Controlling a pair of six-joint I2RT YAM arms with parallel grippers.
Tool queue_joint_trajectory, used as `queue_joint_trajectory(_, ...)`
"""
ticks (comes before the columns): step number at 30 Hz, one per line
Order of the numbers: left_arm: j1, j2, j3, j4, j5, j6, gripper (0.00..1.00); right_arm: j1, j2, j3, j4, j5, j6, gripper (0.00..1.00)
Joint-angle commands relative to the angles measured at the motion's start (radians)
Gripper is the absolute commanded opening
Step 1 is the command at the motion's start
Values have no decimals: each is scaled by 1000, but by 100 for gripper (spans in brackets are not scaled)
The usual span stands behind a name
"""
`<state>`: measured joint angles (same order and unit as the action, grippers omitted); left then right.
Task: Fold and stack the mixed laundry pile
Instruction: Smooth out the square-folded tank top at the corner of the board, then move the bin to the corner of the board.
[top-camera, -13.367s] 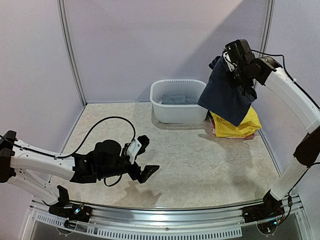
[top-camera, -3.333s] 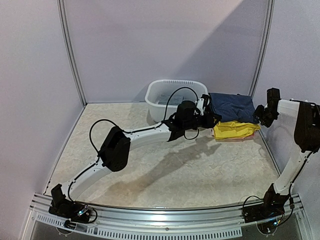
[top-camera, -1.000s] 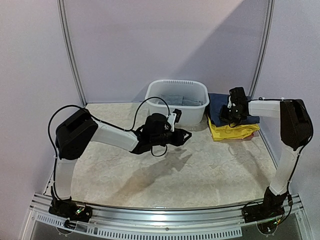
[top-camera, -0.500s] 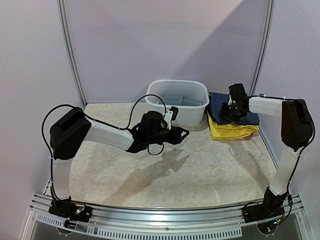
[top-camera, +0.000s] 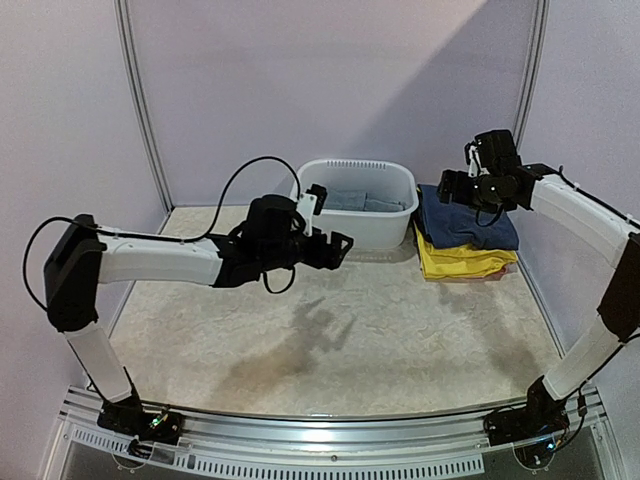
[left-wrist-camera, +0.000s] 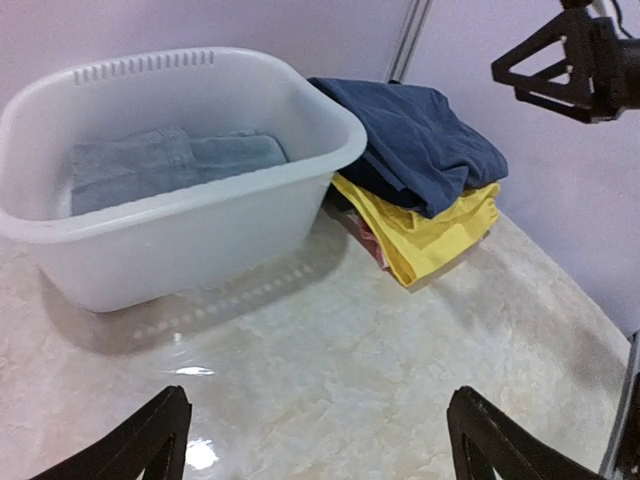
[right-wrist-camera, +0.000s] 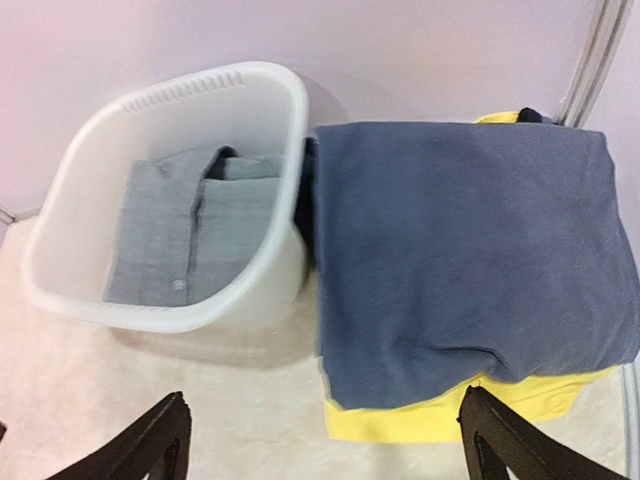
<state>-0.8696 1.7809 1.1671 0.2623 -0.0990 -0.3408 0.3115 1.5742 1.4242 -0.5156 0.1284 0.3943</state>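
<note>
A folded navy garment (top-camera: 468, 218) (right-wrist-camera: 460, 250) lies on top of a folded yellow one (top-camera: 468, 262) (right-wrist-camera: 430, 428) at the back right of the table. A reddish edge (left-wrist-camera: 368, 240) shows under the yellow garment (left-wrist-camera: 430, 235). A grey garment (top-camera: 350, 199) (right-wrist-camera: 190, 240) lies folded inside the white basin (top-camera: 362, 230). My right gripper (top-camera: 458, 170) (right-wrist-camera: 325, 440) hangs open above the navy garment, touching nothing. My left gripper (top-camera: 332, 237) (left-wrist-camera: 320, 440) is open and empty over the table in front of the basin (left-wrist-camera: 200, 240).
The basin (right-wrist-camera: 180, 95) stands against the back wall, touching the stack's left side. Purple walls with metal posts (top-camera: 140, 110) close in the table on three sides. A metal rail (top-camera: 320, 425) runs along the near edge.
Both grippers have opened wide. The right gripper has let go of the navy garment and moved lower. The left gripper has moved forward, toward the basin.
</note>
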Motion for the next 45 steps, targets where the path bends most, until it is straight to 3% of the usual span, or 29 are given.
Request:
queue_joint_trajectory(1,13,-138,-57,-175,-196,97,93,62,-108,-35,13,-10,-54,99)
queue_joint_trajectory(6,14,-302,-138,-279,-367,135,99,108,-224,-121,81,-90,-76,99)
queue_joint_trajectory(12,16,-516,-281,-370,-513,144,99,122,-347,-267,173,-167,-66,99)
queue_joint_trajectory(19,18,-729,-399,-525,-578,46,100,123,-406,-356,260,-181,-71,99)
queue_joint_trajectory(25,18,-869,-487,-629,-563,-39,100,122,-216,-185,230,-247,-92,99)
queue_joint_trajectory(30,37,-887,-528,-587,-546,-45,100,122,27,78,141,-291,-103,99)
queue_joint_trajectory(36,143,-720,-397,-547,-366,-24,99,122,335,431,-15,-296,-89,97)
queue_joint_trajectory(39,170,-614,-314,-541,-310,1,98,127,433,471,-6,-410,-100,93)
queue_joint_trajectory(42,186,-534,-262,-520,-253,10,96,141,489,509,-11,-498,-193,93)
queue_joint_trajectory(45,191,-483,-238,-507,-210,11,94,152,582,618,-96,-486,-326,95)
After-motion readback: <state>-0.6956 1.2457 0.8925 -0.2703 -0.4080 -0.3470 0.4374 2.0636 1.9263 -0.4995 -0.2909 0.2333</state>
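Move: From the right gripper, the grey garment in the basket lies about 17 cm ahead, 19 cm left and 20 cm below. The white basket around it centres some 16 cm ahead and 20 cm left, 17 cm down. The folded tank top tops the stack 9 cm ahead, 10 cm right and 16 cm lower. From the left gripper, the grey garment is roughly 26 cm ahead, 8 cm right and 15 cm down. Leave the tank top and bring the open right gripper up and back first (about 9 cm back), then forward and left towards the grey garment in the basket, turning it some 30 degrees counter-clockwise and sinking at the end. Meanwhile swing the open left gripper about 25 cm left over the bare board, drawing back on the way, then ease it forward and slightly right. ##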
